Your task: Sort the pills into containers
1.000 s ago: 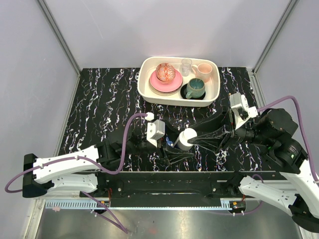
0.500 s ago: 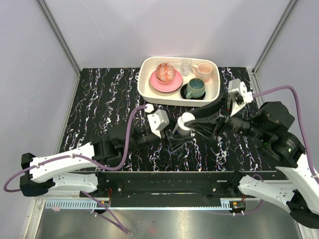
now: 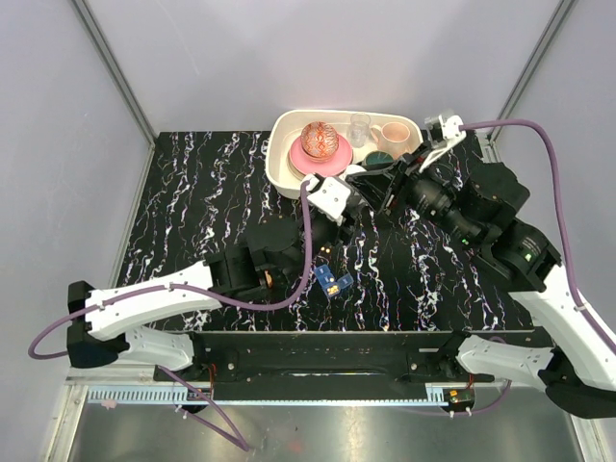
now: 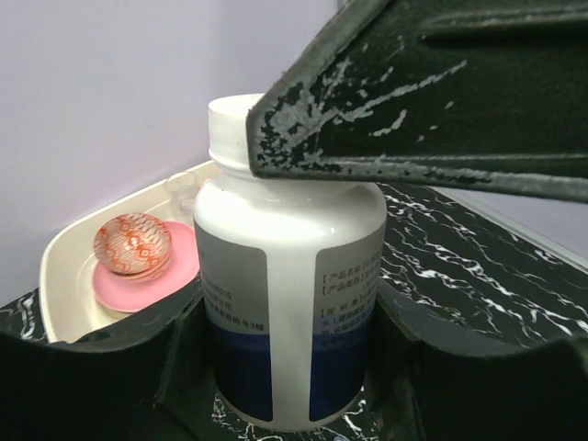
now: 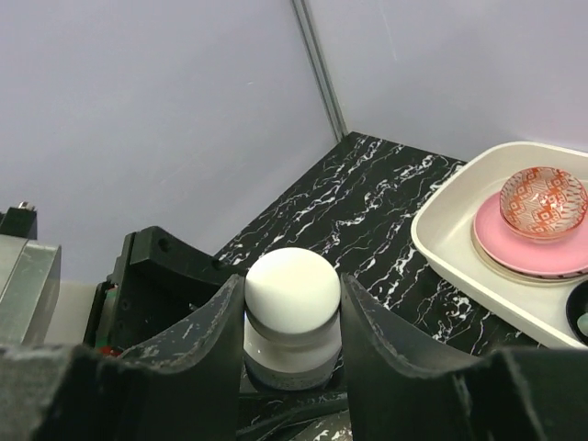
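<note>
A white bottle [image 4: 289,276] with a blue-banded label stands upright between my two grippers. My left gripper [image 4: 289,377] is shut on its body, one black finger on each side. My right gripper [image 5: 292,308] is shut on its round white cap [image 5: 292,285], and one of its fingers [image 4: 441,101] crosses over the cap in the left wrist view. From above, both grippers meet by the tray's front edge and the bottle [image 3: 354,172] barely shows. The blue pill box [image 3: 333,282] lies on the table near the left arm. A bit of the orange cup [image 3: 326,249] shows beside that arm. No pills show.
A cream tray [image 3: 281,173] at the back holds a pink plate [image 3: 306,162] with a patterned bowl [image 3: 320,140], a clear glass [image 3: 360,128], a pink cup [image 3: 395,133] and a teal mug [image 3: 381,156]. Grey walls enclose the black marbled table [image 3: 192,202].
Both arms have carried the bottle from the table's front middle back toward the tray. The blue pill box, covered before, now lies in the open.
</note>
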{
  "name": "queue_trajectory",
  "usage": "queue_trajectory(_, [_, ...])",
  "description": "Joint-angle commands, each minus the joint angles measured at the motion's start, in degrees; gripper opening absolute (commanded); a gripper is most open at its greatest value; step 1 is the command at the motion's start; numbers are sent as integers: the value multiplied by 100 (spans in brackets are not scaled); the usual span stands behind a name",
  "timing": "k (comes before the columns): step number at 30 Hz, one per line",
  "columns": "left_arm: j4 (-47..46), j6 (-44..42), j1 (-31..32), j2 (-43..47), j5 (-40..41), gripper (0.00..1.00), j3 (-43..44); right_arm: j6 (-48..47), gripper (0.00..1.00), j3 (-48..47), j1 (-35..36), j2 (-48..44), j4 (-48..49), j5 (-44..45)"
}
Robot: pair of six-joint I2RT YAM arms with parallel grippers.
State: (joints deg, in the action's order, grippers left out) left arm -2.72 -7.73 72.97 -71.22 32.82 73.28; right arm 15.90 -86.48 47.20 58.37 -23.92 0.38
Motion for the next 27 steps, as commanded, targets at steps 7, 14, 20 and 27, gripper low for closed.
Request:
queue_trajectory(7, [-404,253,-2,319,-28,0,-146,-26,71,306,0,-492,985,-987])
queue_trajectory(14, [-650,964,-11,1047,-1716,0,-928,-210,81,711,0,-1107,1188,-1338])
queue_trajectory(20, [-1054,1343,-11,1549,-2516,1,-1569,-386,84,1168,0,-1529,1188,-1944])
queue_trajectory(27, [-1468,1467,-11,1708,-3580,0,-1852,-474,84,1300,0,-1618,1065,-2674])
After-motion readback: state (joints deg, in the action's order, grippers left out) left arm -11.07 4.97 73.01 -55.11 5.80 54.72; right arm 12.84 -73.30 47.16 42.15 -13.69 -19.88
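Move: The pill bottle is already upright in the left gripper, its white cap about 5 cm above that hand, level fore-and-aft and sideways. The right fingers are already shut on that cap, so it sits right at the right hand point. From the left hand, the blue pillbox lies roughly 35 cm below, about 6 cm back and 3 cm to the left; the dish tub is some 23 cm ahead, straight out, about 33 cm below. Open the right fingers to let go of the cap, and draw that hand back about 10 cm, arcing up and slightly right off the cap before sinking partway, fingers tipping up. Keep the left grip on the bottle and bring it back some 9 cm alongside, away from the tub, swinging the wrist nearly 30 degrees clockwise. ##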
